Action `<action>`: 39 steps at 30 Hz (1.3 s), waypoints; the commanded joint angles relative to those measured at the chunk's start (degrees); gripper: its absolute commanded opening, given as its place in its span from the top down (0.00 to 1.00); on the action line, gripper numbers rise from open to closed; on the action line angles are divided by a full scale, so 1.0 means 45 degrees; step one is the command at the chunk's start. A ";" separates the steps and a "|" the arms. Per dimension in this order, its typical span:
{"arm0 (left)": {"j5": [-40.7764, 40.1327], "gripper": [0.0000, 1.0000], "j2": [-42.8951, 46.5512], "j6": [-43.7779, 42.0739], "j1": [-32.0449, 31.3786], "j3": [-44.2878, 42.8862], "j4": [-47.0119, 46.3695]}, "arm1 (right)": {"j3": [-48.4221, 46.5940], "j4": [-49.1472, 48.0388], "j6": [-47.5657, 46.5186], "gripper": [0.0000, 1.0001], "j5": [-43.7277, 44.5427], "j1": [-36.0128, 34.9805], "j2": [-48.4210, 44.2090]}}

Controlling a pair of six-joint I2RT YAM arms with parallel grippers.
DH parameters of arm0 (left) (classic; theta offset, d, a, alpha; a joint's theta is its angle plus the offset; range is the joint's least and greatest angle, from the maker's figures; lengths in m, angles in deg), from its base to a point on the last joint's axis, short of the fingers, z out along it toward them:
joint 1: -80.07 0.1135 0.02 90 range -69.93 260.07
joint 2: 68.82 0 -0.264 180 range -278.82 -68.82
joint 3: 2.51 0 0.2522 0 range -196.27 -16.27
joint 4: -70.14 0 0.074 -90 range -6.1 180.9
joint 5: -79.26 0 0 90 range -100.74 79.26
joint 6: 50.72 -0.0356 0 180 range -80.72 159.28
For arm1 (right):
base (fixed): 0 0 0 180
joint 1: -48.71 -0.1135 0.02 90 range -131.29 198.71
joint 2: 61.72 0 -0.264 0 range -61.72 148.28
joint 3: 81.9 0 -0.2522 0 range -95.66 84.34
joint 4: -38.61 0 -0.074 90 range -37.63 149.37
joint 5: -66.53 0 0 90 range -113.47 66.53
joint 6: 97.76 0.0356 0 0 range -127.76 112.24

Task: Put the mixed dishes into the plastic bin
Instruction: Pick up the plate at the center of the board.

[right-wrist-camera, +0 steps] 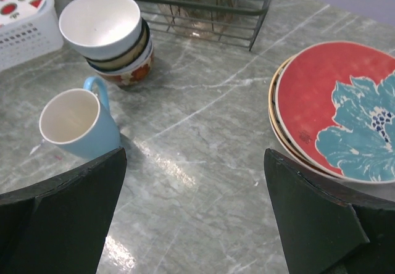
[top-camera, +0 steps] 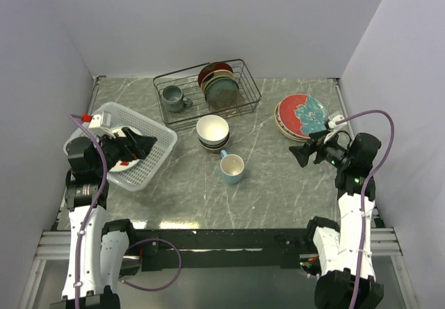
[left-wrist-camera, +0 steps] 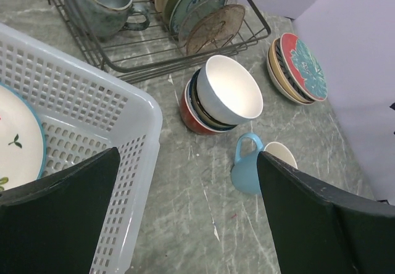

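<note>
The white lattice plastic bin (top-camera: 161,144) sits at the left and holds a white plate with red fruit print (top-camera: 125,163). My left gripper (top-camera: 144,144) hangs open and empty over the bin's right side; in the left wrist view the gripper (left-wrist-camera: 188,157) is above the bin rim (left-wrist-camera: 147,110). A stack of bowls (top-camera: 213,131) and a light blue mug (top-camera: 232,168) stand mid-table. A stack of plates topped by the teal-floral red plate (top-camera: 302,114) lies at the right. My right gripper (top-camera: 300,154) is open and empty just in front of that stack (right-wrist-camera: 345,107).
A black wire rack (top-camera: 208,90) at the back holds a grey mug (top-camera: 172,98) and several upright plates (top-camera: 219,83). White walls close in on the left, back and right. Bare marble table lies between the mug and the right gripper (right-wrist-camera: 194,153).
</note>
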State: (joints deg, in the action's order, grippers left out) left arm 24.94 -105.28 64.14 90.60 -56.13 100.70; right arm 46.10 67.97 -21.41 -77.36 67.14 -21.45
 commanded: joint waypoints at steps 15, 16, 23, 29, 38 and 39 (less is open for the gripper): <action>0.0879 0.01 0.0272 -0.0760 -0.0366 0.0165 -0.1428 | -0.2378 0.1397 -0.2434 0.00 0.1114 0.0043 0.2552; 0.0899 0.01 0.0311 -0.0740 -0.0366 0.0185 -0.1447 | -0.2575 0.1688 -0.2513 0.00 0.1309 0.0005 0.2709; 0.0977 0.01 0.0506 -0.0740 -0.0386 0.0205 -0.1467 | -0.3748 0.2569 -0.3139 0.00 0.3048 -0.0405 0.3765; 0.0899 0.01 0.0624 -0.0740 -0.0386 0.0224 -0.1389 | -0.3924 0.2453 -0.3255 0.00 0.5232 -0.1867 0.4233; 0.0665 0.01 0.0624 -0.0818 -0.0386 0.0224 -0.1233 | -0.4588 0.0892 -0.3821 0.06 1.2555 -0.6341 0.7471; 0.0645 0.01 0.0624 -0.0818 -0.0386 0.0205 -0.1233 | -0.4608 0.0503 -0.3900 0.09 1.2948 -0.6556 0.7728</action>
State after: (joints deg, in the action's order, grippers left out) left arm 27.81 -103.12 62.24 88.98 -55.12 96.70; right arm 28.09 76.97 -36.51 -35.20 41.72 8.41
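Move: The red flowered plate, top of its stack, lies roughly 22 cm ahead of the right hand, about 6 cm to its right and 20 cm below. The nested bowls are about 14 cm ahead and 29 cm to the left of that hand, the blue mug some 3 cm ahead and 22 cm left, and the dish rack around 32 cm ahead and 32 cm left. From the left hand the plate is about 60 cm to the right and 22 cm ahead. Towards the red plate comes the right hand, fingers still wide open, first forward and to the right, then swinging back left as it pushes on forward and sinks, some 8 cm forward and 6 cm down in all. The wrist rolls its left side down by nearly 30 degrees and tips the fingers down a little more; the hand is still short of the plate. ##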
